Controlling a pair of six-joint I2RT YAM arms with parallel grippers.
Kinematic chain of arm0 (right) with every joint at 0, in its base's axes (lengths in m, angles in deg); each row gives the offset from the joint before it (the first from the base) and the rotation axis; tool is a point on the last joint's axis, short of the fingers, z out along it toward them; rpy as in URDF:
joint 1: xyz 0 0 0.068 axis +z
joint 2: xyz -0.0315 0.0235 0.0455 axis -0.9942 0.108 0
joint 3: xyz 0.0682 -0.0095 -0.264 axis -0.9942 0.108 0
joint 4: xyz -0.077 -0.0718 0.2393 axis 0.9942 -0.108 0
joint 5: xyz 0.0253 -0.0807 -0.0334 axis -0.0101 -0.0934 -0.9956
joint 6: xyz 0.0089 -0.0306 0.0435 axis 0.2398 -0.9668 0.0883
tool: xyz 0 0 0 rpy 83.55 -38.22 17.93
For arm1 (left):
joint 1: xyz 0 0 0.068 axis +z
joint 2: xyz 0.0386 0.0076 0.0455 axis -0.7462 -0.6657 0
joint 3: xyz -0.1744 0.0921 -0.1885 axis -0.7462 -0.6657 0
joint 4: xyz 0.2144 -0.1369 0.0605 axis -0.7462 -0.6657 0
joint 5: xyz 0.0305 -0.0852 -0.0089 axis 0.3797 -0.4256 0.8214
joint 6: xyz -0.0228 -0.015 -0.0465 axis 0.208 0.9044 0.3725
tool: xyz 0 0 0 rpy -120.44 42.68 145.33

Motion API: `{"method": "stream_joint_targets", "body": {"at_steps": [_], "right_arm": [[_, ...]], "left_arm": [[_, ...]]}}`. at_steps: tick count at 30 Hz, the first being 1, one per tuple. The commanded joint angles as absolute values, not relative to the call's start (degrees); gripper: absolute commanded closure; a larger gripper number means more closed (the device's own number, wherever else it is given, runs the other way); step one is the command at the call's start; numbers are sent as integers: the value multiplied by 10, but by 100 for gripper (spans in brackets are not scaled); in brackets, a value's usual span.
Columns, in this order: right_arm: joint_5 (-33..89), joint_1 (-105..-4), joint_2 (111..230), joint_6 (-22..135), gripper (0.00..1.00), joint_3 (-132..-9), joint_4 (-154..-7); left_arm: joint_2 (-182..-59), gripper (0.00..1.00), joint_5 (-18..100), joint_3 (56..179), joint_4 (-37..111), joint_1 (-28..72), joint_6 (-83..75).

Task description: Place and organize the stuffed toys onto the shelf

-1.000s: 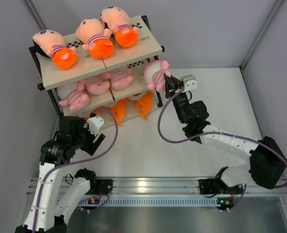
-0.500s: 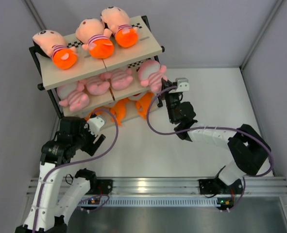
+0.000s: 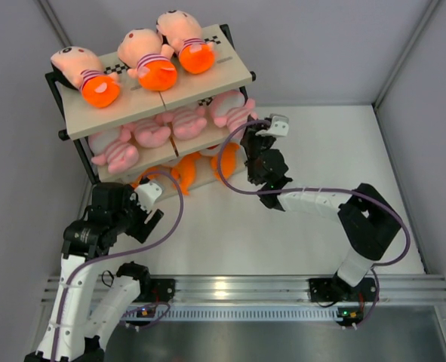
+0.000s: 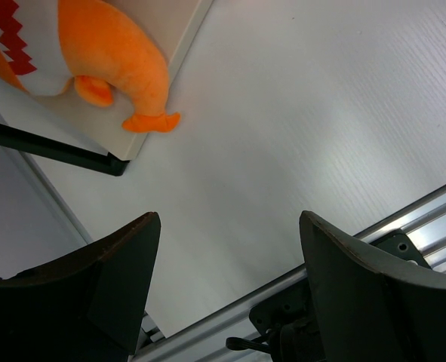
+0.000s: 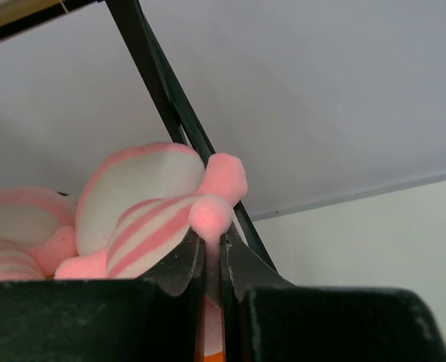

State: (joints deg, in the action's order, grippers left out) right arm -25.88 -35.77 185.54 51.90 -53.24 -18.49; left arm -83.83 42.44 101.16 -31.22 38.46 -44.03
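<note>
The shelf point(image 3: 207, 84) stands at the far left. Three peach-headed dolls point(image 3: 149, 62) lie on its top board. Pink striped animals point(image 3: 151, 133) fill the middle board, and orange fish point(image 3: 183, 172) lie on the bottom one. My right gripper point(image 3: 250, 130) is shut on a limb of a pink striped animal point(image 3: 230, 110) and holds it at the right end of the middle board; the right wrist view shows the pink striped animal point(image 5: 143, 207) against the black shelf post point(image 5: 170, 105). My left gripper point(image 3: 149, 205) is open and empty in front of the shelf; an orange fish point(image 4: 109, 53) shows above it.
Grey walls close in the white table point(image 3: 321, 151) at the back and both sides. An aluminium rail point(image 3: 238, 290) runs along the near edge. The right arm's cable point(image 3: 234, 185) loops in front of the shelf's bottom tier.
My right gripper has carried the pink striped animal left and in, from outside the shelf's right end onto the middle board. The left arm has not moved.
</note>
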Motion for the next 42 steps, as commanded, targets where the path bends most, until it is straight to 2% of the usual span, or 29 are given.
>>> {"method": "stream_joint_targets", "body": {"at_steps": [1, 14, 33, 34, 36, 37, 39, 40, 42], "right_arm": [[-323, -341, 1870, 550, 100, -575, -185], [-348, -339, 1955, 593, 100, -675, -239], [-315, -357, 1991, 680, 99, -737, -349], [-312, -360, 1982, 679, 96, -726, -349], [-294, -362, 1968, 686, 74, -703, -349], [-285, -363, 1950, 690, 56, -694, -349], [-253, -369, 1932, 705, 44, -669, -353], [-242, -375, 1913, 710, 34, -663, -357], [-213, -382, 1893, 720, 24, -649, -377]], "left_arm": [[-834, 20, 422, 1008, -307, 388, -447], [-827, 20, 423, 1009, -309, 388, -444], [-825, 19, 448, 992, -309, 388, -449], [-823, 19, 449, 992, -309, 388, -450], [-823, 19, 452, 985, -310, 388, -453], [-823, 19, 455, 981, -309, 389, -455], [-826, 19, 469, 972, -309, 388, -454], [-827, 19, 475, 971, -309, 388, -454], [-828, 19, 480, 966, -309, 388, -453]]}}
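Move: My right hand holds the last pink toy. Its resting place, the free right end of the middle shelf, lies about 7 cm ahead, 7 cm left and 2 cm lower. The third pink toy sits some 17 cm to my left and 3 cm ahead. Below, on the bottom shelf, an orange toy lies roughly 6 cm ahead, 6 cm left and 16 cm down. From my idle left hand that resting place is about 28 cm ahead, 22 cm right and 10 cm up. Still pinching the pink toy by its end, my right hand pushes it deeper onto the middle shelf, forward and left together by about 5 cm each way, sinking slightly and rolling some 10 degrees, left side rising. Then I spread my fingers wide to let go, and the open hand sinks a little more and eases slightly to the right. ##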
